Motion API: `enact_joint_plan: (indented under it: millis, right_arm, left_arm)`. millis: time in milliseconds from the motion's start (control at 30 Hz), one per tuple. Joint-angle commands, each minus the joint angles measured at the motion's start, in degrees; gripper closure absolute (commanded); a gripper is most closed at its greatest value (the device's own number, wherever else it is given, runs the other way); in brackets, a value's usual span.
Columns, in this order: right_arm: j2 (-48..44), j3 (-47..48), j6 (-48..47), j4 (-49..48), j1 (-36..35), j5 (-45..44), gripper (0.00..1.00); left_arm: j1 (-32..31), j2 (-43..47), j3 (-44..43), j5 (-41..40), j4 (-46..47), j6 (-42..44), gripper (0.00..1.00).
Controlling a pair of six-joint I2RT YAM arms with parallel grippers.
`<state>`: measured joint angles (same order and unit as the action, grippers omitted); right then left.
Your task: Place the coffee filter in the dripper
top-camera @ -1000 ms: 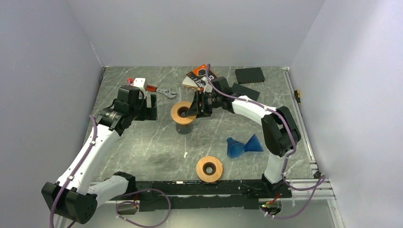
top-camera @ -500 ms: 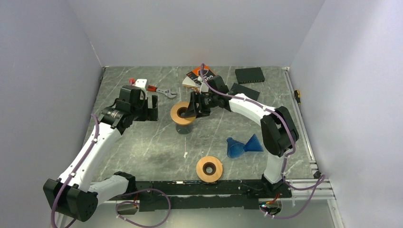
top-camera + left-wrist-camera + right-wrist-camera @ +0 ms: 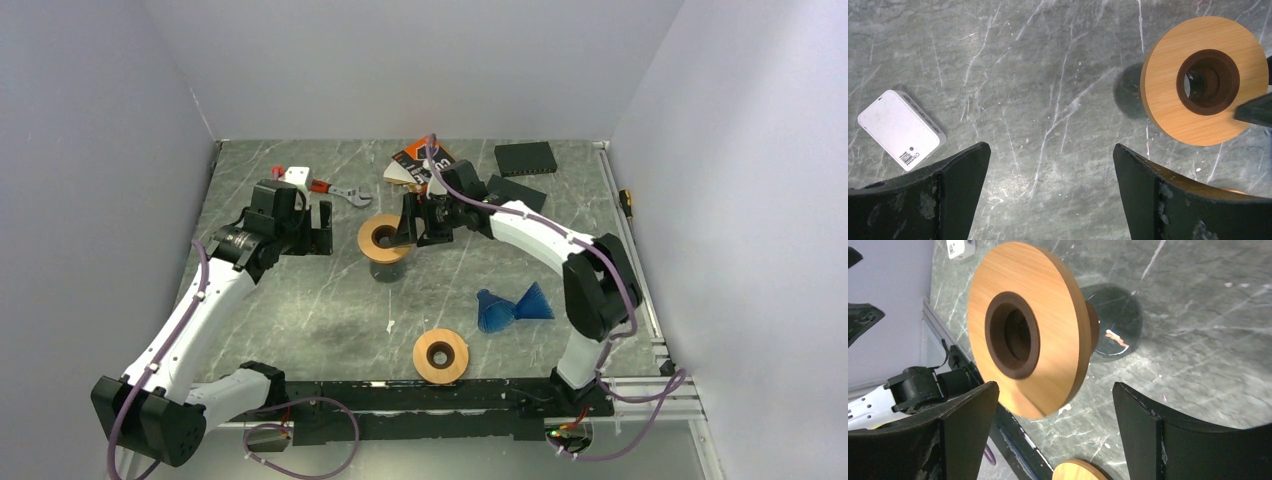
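The wooden dripper (image 3: 383, 238) is a round disc with a dark centre hole, standing on a dark round base (image 3: 1113, 322) at mid-table. It also shows in the left wrist view (image 3: 1205, 80) and the right wrist view (image 3: 1028, 330). The blue pleated coffee filter (image 3: 512, 306) lies on the table to the right, apart from both grippers. My right gripper (image 3: 405, 228) is open, just right of the dripper, its fingers spread on either side of the disc's near edge without touching it (image 3: 1055, 390). My left gripper (image 3: 322, 228) is open and empty, left of the dripper (image 3: 1050, 147).
A second wooden disc (image 3: 440, 355) lies near the front edge. A white device (image 3: 293, 174) and a red-handled wrench (image 3: 335, 190) lie at the back left. An orange-and-black packet (image 3: 420, 160) and two black boxes (image 3: 525, 158) lie at the back.
My right gripper has opened wider and turned beside the dripper and its elbow has swung right. My left gripper has barely moved. The filter has not moved.
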<state>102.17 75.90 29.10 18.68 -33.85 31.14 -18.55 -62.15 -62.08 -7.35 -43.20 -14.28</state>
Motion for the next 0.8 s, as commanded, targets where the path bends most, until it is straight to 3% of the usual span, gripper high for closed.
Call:
enact_joint_plan:
  millis: [0,233,533,633,767]
  right_arm:
    - [-8.07,-2.83,-1.96,-1.92,1.28,-6.08,0.1]
    - [-17.05,-12.03,-2.56,-4.08,6.51,-8.04,0.09]
    - [-25.78,-25.26,-1.79,-6.63,19.48,-2.28,0.09]
    - [-28.05,-27.87,-2.64,-6.04,22.48,-2.35,0.09]
    - [-29.89,-30.26,-3.26,-5.39,26.73,-0.99,0.09]
  left_arm:
    - [0.31,0.03,-0.11,0.13,0.05,-0.4,0.0]
    - [0.35,0.34,0.08,0.75,0.5,-0.36,0.0]
    - [-0.65,-0.17,0.71,12.82,5.93,-2.69,0.02]
    - [-3.4,-2.59,-0.8,14.84,6.17,-5.3,0.05]
    - [-9.63,-5.32,-2.68,14.95,7.85,-8.53,0.0]
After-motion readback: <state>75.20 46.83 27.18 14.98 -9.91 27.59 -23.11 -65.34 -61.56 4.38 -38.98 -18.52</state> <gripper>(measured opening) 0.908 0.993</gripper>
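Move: The dripper, its wooden collar resting on the glass carafe, has its middle about 5 cm to the right hand's left, 1 cm back and 1 cm lower, its rim between that hand's open fingers. From the same hand, the blue pleated cones lie some 22 cm right, 11 cm back and 12 cm down; the spare wooden disc is 7 cm right and 21 cm back on the table. From the left hand the dripper is about 12 cm right, 2 cm ahead and 7 cm lower. The right hand, fingers still wide open, comes free of the dripper's rim and sweeps some 18 cm to its right, rising about 3 cm at first and then sinking to just below its starting height, while the wrist swings about 25 degrees clockwise and the hand ends nearer the blue cones. After a short wait the left hand, also open, sets off to the right towards the dripper, covering roughly 6 cm with gathering speed, turning a little clockwise and rolling its right side down, and comes close to the collar's left edge. ##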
